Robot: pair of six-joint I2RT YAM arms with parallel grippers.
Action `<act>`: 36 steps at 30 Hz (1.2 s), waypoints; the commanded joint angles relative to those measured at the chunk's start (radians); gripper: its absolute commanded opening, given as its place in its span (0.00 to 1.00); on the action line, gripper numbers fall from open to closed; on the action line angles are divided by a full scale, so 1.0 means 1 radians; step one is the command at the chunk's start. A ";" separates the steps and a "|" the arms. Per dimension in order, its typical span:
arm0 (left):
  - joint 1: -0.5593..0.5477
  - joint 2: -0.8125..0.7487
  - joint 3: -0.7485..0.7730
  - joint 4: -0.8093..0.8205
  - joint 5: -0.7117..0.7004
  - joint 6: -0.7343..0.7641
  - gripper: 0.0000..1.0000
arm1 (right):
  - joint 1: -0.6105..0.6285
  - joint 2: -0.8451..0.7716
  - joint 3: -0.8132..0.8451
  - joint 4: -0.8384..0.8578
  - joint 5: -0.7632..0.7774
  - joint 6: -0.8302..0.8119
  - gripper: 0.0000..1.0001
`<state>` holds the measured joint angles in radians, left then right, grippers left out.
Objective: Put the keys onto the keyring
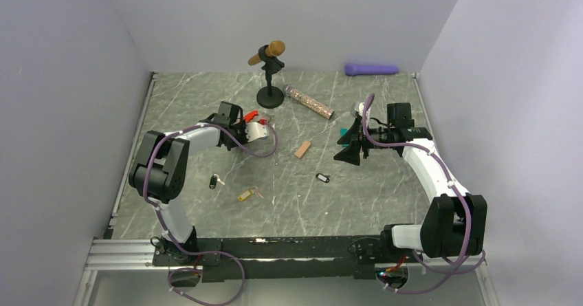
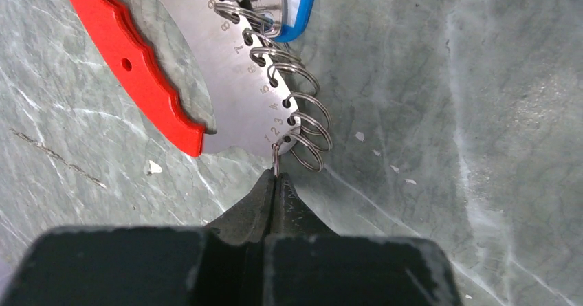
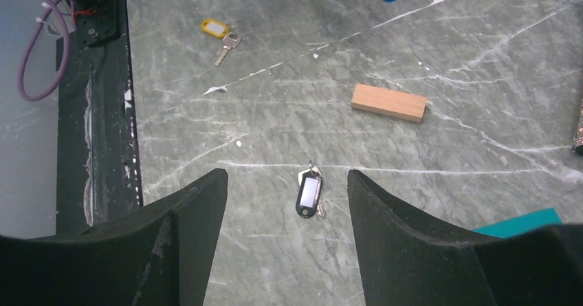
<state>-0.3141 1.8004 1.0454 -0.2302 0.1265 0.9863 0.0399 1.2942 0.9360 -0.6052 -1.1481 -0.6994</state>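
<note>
The keyring is a red curved clip (image 2: pixel 130 65) joined to a numbered metal plate carrying several wire rings (image 2: pixel 302 117). A blue-tagged key (image 2: pixel 297 7) hangs on an upper ring. My left gripper (image 2: pixel 276 175) is shut on the lowest ring. From above, the keyring (image 1: pixel 251 117) lies at the left gripper (image 1: pixel 261 123). My right gripper (image 3: pixel 285 179) is open above a black-tagged key (image 3: pixel 309 194) on the table, which also shows in the top view (image 1: pixel 322 177). A yellow-tagged key (image 3: pixel 216 29) and a second black-tagged key (image 1: pixel 216 180) lie loose.
A tan wooden block (image 3: pixel 389 102) lies mid-table. A teal block (image 3: pixel 519 222) sits by the right finger. A glittery tube (image 1: pixel 309 102), a microphone stand (image 1: pixel 270 65) and a purple object (image 1: pixel 371 69) are at the back. Walls close three sides.
</note>
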 commanded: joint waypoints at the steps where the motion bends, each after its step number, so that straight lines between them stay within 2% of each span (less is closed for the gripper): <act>1: -0.010 -0.021 0.004 -0.007 0.043 0.007 0.00 | -0.004 -0.015 0.040 -0.006 -0.044 -0.023 0.69; 6: -0.008 -0.129 -0.027 -0.013 0.110 -0.030 0.00 | -0.005 -0.015 0.040 -0.010 -0.046 -0.026 0.69; 11: -0.010 -0.257 0.001 -0.119 0.174 -0.111 0.00 | -0.004 -0.012 0.047 -0.050 -0.071 -0.058 0.69; 13: -0.011 -0.315 0.011 -0.160 0.208 -0.160 0.00 | -0.005 -0.006 0.062 -0.143 -0.116 -0.158 0.69; 17: -0.019 -0.468 -0.036 -0.144 0.308 -0.230 0.00 | 0.025 0.016 0.113 -0.383 -0.188 -0.497 0.69; 20: -0.025 -0.594 -0.081 -0.089 0.373 -0.287 0.00 | 0.071 0.042 0.206 -0.478 -0.169 -0.589 0.70; 24: -0.057 -0.751 -0.125 -0.019 0.427 -0.338 0.00 | 0.182 0.079 0.361 -0.478 -0.078 -0.532 0.70; 28: -0.097 -0.881 -0.117 -0.006 0.470 -0.343 0.00 | 0.334 0.082 0.476 -0.371 -0.010 -0.382 0.71; 33: -0.123 -0.986 -0.102 0.003 0.582 -0.416 0.00 | 0.478 0.060 0.544 -0.209 0.004 -0.217 0.72; 36: -0.152 -1.031 -0.131 0.057 0.655 -0.501 0.00 | 0.527 0.084 0.613 -0.221 -0.015 -0.161 0.69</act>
<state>-0.4374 0.8169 0.9150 -0.2848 0.6296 0.6010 0.5236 1.3865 1.4540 -0.8982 -1.1496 -0.9787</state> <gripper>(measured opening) 0.012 0.710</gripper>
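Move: The left fingers already pinch the keyring's end ring; the keyring's middle lies on the table about 6 cm ahead and 4 cm right. The open right gripper is roughly 14 cm back, 30 cm right and 16 cm above the left hand. From the right hand the keyring is some 19 cm ahead, 26 cm left and 17 cm below, the wooden block 12 cm ahead and 10 left, the black tag key 2 ahead and 4 left, both 17 below. Upward almost 30 cm, then increasingly back by some 17 and a little right, the left hand carries the keyring by its pinched end ring, fingers swinging from pointing down towards right-forward. The right hand, starting later with fingers staying open, goes left and up about 12 cm each and somewhat back towards the keyring, turning counter-clockwise and rolling. ##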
